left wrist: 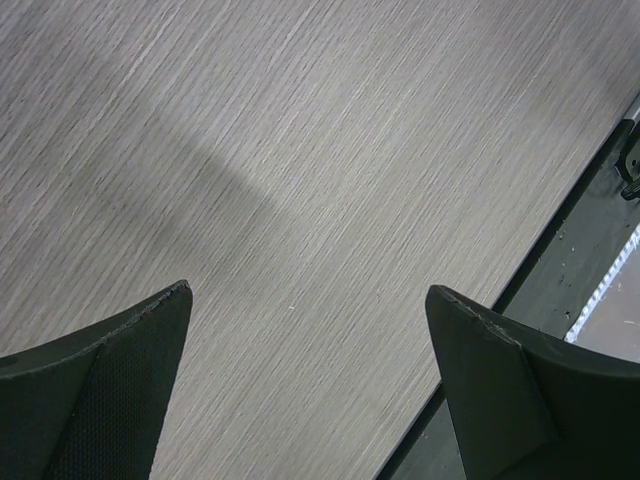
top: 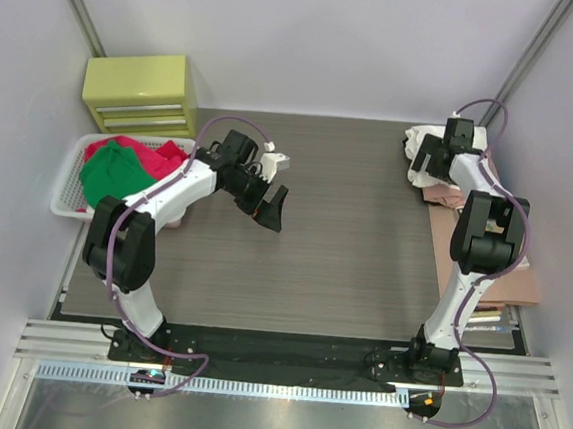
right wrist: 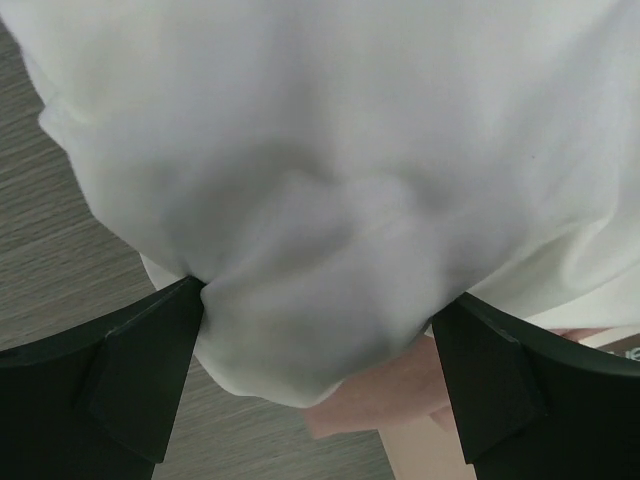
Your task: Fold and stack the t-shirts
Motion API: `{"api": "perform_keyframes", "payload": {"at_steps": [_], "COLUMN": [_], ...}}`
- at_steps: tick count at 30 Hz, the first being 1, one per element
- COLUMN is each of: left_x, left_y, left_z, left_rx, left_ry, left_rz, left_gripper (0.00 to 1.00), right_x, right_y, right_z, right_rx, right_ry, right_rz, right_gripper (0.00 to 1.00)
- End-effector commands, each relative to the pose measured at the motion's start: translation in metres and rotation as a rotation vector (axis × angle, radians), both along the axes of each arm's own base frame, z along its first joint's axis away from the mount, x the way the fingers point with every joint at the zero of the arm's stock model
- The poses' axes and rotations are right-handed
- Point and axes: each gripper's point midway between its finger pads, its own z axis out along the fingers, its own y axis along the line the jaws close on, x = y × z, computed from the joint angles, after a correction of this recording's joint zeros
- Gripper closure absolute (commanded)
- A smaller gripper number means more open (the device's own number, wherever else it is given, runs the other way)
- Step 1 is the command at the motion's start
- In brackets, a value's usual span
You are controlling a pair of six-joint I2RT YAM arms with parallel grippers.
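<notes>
A white t-shirt (top: pixel 414 141) lies bunched at the far right of the table, on top of a salmon-pink one (top: pixel 445 196). My right gripper (top: pixel 423 166) is pressed down onto it. In the right wrist view the white t-shirt (right wrist: pixel 330 150) bulges between the wide-apart fingers of my right gripper (right wrist: pixel 320 300), touching both tips but not pinched. The salmon-pink t-shirt (right wrist: pixel 400 395) peeks out beneath it. A red t-shirt (top: pixel 157 153) and a green t-shirt (top: pixel 112 174) fill the basket (top: pixel 65 183) at left. My left gripper (top: pixel 270 205) (left wrist: pixel 310 295) hangs open over bare table (left wrist: pixel 300 150), holding nothing.
A yellow drawer cabinet (top: pixel 142 91) stands at the back left behind the basket. A flat brown sheet (top: pixel 517 285) lies along the table's right edge under the right arm. In the left wrist view the table's near edge (left wrist: pixel 560 225) runs past on the right.
</notes>
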Motion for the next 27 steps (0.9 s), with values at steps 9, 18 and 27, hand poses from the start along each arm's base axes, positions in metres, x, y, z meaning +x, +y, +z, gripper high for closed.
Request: {"api": "perform_keyframes", "payload": {"at_steps": [9, 18, 27], "left_x": [0.009, 0.012, 0.016], "left_y": [-0.004, -0.001, 0.0], "left_z": [0.004, -0.002, 0.002], "left_rx": [-0.014, 0.012, 0.017], "left_ry": [-0.006, -0.008, -0.032], "left_rz": [-0.014, -0.008, 0.015], "left_gripper": [0.0, 0.0, 0.0], "right_x": [-0.001, -0.008, -0.052], "right_y": [0.001, 0.002, -0.024], "right_z": [-0.011, 0.095, 0.154], "right_rx": [-0.002, -0.084, -0.115], "right_ry": [-0.007, -0.264, -0.307], "right_rz": [0.038, 0.091, -0.017], "right_gripper": [0.0, 0.0, 0.0]}}
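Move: The white t-shirt already lies on the stack, with its middle about 5 cm ahead, 3 cm right and 4 cm below the right hand, whose open fingers hover low at its near left corner. The pink shirt beneath it centres about 3 cm ahead, 6 cm right and 6 cm below; the book lies some 16 cm back and 13 cm right. From the left hand the white t-shirt is about 23 cm ahead and 42 cm right. Lower the open right gripper about 2.5 cm more towards the near left corner of the white t-shirt, and hold it there briefly. Then lift it up and away from the stack, slowly at first and then fast, some 16 cm from the low point while drawing back nearly 4 cm, and let the fingers tip up out of their downward slant. Keep them open throughout. ##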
